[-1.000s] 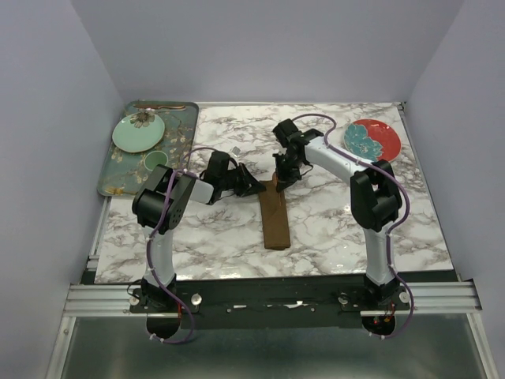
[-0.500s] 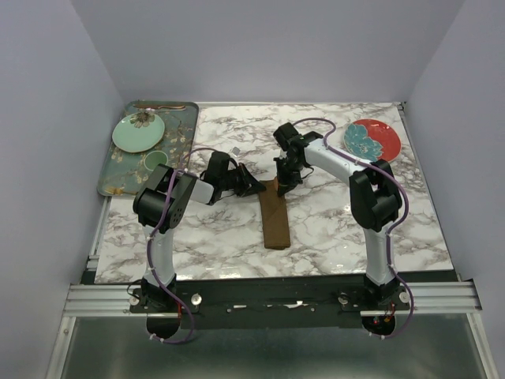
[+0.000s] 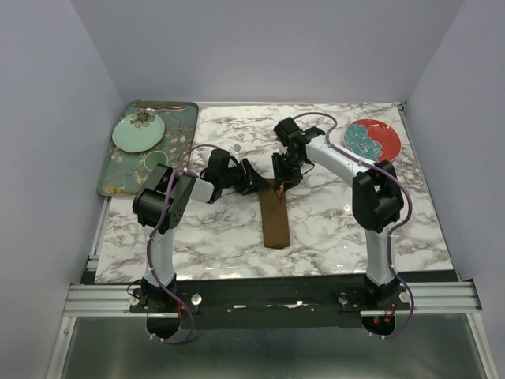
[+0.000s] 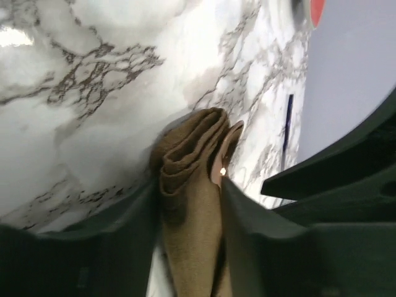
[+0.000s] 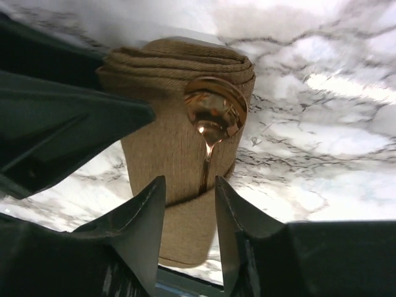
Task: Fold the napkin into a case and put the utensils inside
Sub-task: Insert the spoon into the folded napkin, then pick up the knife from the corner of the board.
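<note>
The napkin (image 3: 275,217) lies folded as a narrow brown case in the middle of the marble table. The copper-brown utensil (image 5: 215,112) rests on the case's far end, bowl up, with its handle tucked under a fold. My right gripper (image 5: 189,184) hovers just short of that handle, open, and touches nothing. My left gripper (image 4: 189,207) straddles the layered end of the napkin (image 4: 192,185), its fingers slightly apart from the cloth. A thin dark blue stick (image 4: 288,124) lies on the marble beyond. In the top view both grippers (image 3: 256,180) (image 3: 282,178) meet at the case's far end.
A dark green floral tray (image 3: 180,110) sits at the far left and holds a mint plate (image 3: 138,132) and a green cup (image 3: 155,161). At the far right is a red plate (image 3: 372,139). The right arm's black links fill the right side of the left wrist view.
Both grippers have opened. The right one has let go of the copper utensil, which now rests in the case. The left one has loosened around the napkin's end and shifted slightly away.
</note>
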Controlling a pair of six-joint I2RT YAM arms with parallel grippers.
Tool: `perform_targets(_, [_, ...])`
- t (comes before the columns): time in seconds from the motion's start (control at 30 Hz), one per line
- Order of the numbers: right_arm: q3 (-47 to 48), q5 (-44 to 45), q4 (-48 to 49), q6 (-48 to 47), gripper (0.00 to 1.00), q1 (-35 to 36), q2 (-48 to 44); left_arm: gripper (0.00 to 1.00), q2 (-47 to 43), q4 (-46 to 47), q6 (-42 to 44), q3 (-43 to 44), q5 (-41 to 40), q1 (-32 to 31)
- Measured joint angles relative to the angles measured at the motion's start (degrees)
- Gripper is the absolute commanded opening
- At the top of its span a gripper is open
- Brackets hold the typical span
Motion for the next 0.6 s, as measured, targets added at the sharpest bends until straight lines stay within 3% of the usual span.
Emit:
perform_targets(0.07, [1.16, 0.39, -0.11, -2.40, 0.52, 0.00, -1.25, 0.75, -0.42, 0.24, 0.33, 0.63, 0.11, 0.00])
perform_targets(0.17, [1.31, 1.77, -0.09, -7.50, 0.64, -0.70, -5.51, 0.99, -2.19, -0.94, 1.86, 0.85, -0.46, 0.37])
perform_targets(0.3, [-0.55, 2.01, -0.28, -15.85, 0.78, -4.87, -14.60, 0.99, -6.08, -4.79, 5.31, 0.92, -1.55, 2.64])
perform_targets(0.4, [-3.98, 0.90, -1.22, -23.56, 0.86, -12.70, -22.45, 0.99, -10.19, -9.90, 10.69, 1.14, -2.67, 5.33])
perform_targets(0.6, [-17.73, -1.25, -5.42, -37.22, 0.85, -31.74, -36.00, 0.99, -19.21, -21.66, 25.75, 4.26, -5.05, 7.78])
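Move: The spoon's bowl lies on the folded napkin's far end, about 2 cm ahead of the right hand and 2 cm below it, its handle running back between the right fingers. The napkin's middle is some 7 cm back and 2 cm left. The plate is roughly 26 cm right and 13 cm ahead, the knife 28 cm right and 10 cm back. From the left hand, the bowl is about 4 cm right, level and slightly lower. The spoon and napkin are left lying as both hands clear away, their fingers already partly open and spreading wide. The right hand rises some 12 cm, then sweeps about 24 cm right to between plate and knife, its fingertips tilting forward. The left hand backs up and leftward off the napkin's far left corner, also easing forward, its wrist turning some 25 degrees. ##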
